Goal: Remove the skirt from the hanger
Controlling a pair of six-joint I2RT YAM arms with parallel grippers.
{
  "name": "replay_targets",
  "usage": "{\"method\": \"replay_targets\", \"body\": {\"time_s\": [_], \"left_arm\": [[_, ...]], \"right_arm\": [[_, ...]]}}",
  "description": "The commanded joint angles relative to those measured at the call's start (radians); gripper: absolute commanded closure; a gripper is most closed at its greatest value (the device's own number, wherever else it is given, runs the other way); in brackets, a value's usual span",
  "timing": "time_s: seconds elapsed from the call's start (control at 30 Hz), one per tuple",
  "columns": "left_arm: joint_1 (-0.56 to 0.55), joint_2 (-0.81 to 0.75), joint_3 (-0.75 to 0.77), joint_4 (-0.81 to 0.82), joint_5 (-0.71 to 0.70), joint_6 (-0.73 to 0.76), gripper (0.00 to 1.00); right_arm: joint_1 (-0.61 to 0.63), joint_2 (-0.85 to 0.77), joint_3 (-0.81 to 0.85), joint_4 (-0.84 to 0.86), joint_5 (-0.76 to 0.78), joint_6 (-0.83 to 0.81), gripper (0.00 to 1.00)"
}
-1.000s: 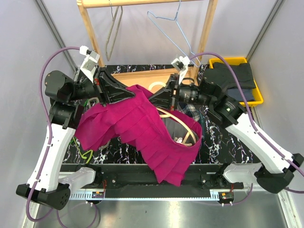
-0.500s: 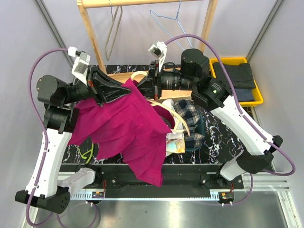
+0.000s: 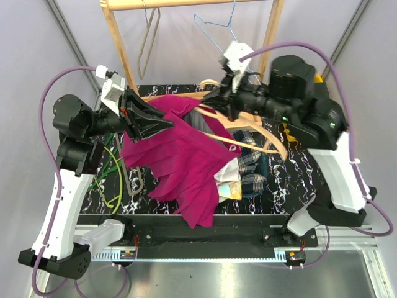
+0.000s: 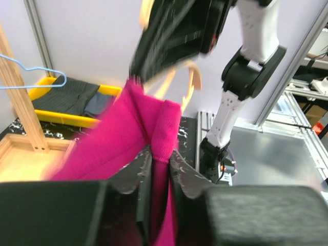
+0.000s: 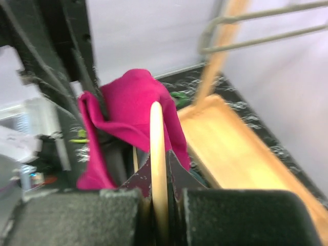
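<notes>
The magenta pleated skirt [image 3: 186, 161] hangs over the table from my left gripper [image 3: 167, 123], which is opening on a fold of its top edge. The left wrist view shows that fold [image 4: 138, 128] filling the gap between the jaws of the left gripper [image 4: 160, 164]. My right gripper [image 3: 208, 99] is raised to the right of it and shut on the pale wooden hanger [image 3: 267, 132]. One of its arms stretches bare toward the right; the other is inside the skirt. In the right wrist view the hanger [image 5: 156, 154] stands upright in the right gripper [image 5: 158, 169], with the skirt [image 5: 133, 102] just behind it.
A wooden rack [image 3: 121, 49] with wire hangers [image 3: 220, 31] stands at the back. A plaid garment [image 3: 248, 161] and a small packet lie on the marble table [image 3: 285, 180]. Green hangers [image 3: 111, 186] lie at the left. A yellow bin [image 4: 66, 100] holds dark clothes.
The right arm has lifted the hanger up and to the right, away from the skirt. The skirt has slid partly off it and now droops from the left gripper.
</notes>
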Motion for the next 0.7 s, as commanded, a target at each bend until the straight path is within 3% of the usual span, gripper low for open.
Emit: {"method": "replay_targets", "body": {"time_s": [0.0,0.07,0.23,0.33,0.4,0.53,0.57,0.67], "left_arm": [[-0.005,-0.034,0.004,-0.098,0.058,0.044,0.71],[-0.004,-0.034,-0.002,-0.103,0.055,0.046,0.67],[0.005,-0.036,-0.003,-0.115,0.035,0.058,0.74],[0.007,-0.036,0.0,-0.132,0.026,0.087,0.71],[0.007,-0.025,0.003,-0.129,0.01,0.081,0.62],[0.002,0.009,0.049,-0.115,-0.037,0.072,0.35],[0.002,0.025,0.088,-0.109,-0.063,0.069,0.21],[-0.002,0.094,0.229,-0.075,-0.115,0.029,0.01]], "right_arm": [[-0.019,-0.163,0.051,0.181,0.343,-0.168,1.0],[-0.019,-0.207,0.018,0.189,0.332,-0.15,1.0],[-0.019,-0.298,-0.079,0.213,0.39,-0.147,1.0],[-0.019,-0.359,-0.128,0.212,0.332,-0.087,1.0],[-0.019,-0.366,-0.148,0.197,0.302,-0.055,1.0],[-0.019,-0.416,-0.231,0.29,0.3,-0.023,1.0],[-0.018,-0.424,-0.234,0.323,0.3,-0.02,1.0],[-0.019,-0.372,-0.141,0.313,0.282,-0.024,1.0]]}}
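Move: Just inside the right hand's grip is the wooden hanger, its middle about 9 cm right, 6 cm back and 4 cm lower; the skirt still hangs on it, its middle some 6 cm left, 8 cm back and 15 cm below. The blue hanger hangs about 15 cm ahead and 6 cm right. From the left hand, which still pinches the skirt's edge, the skirt's middle lies roughly 5 cm right, 5 cm back and 12 cm down. Pulling the wooden hanger away from the left hand, the right hand sweeps about 15 cm to the right while rising some 6 cm, drawing back a little late on; its wrist swings about 20 degrees clockwise and the fingers keep their grip. The left hand stays nearly in place, sinks slightly, then spreads its fingers wide and lets go of the skirt. ##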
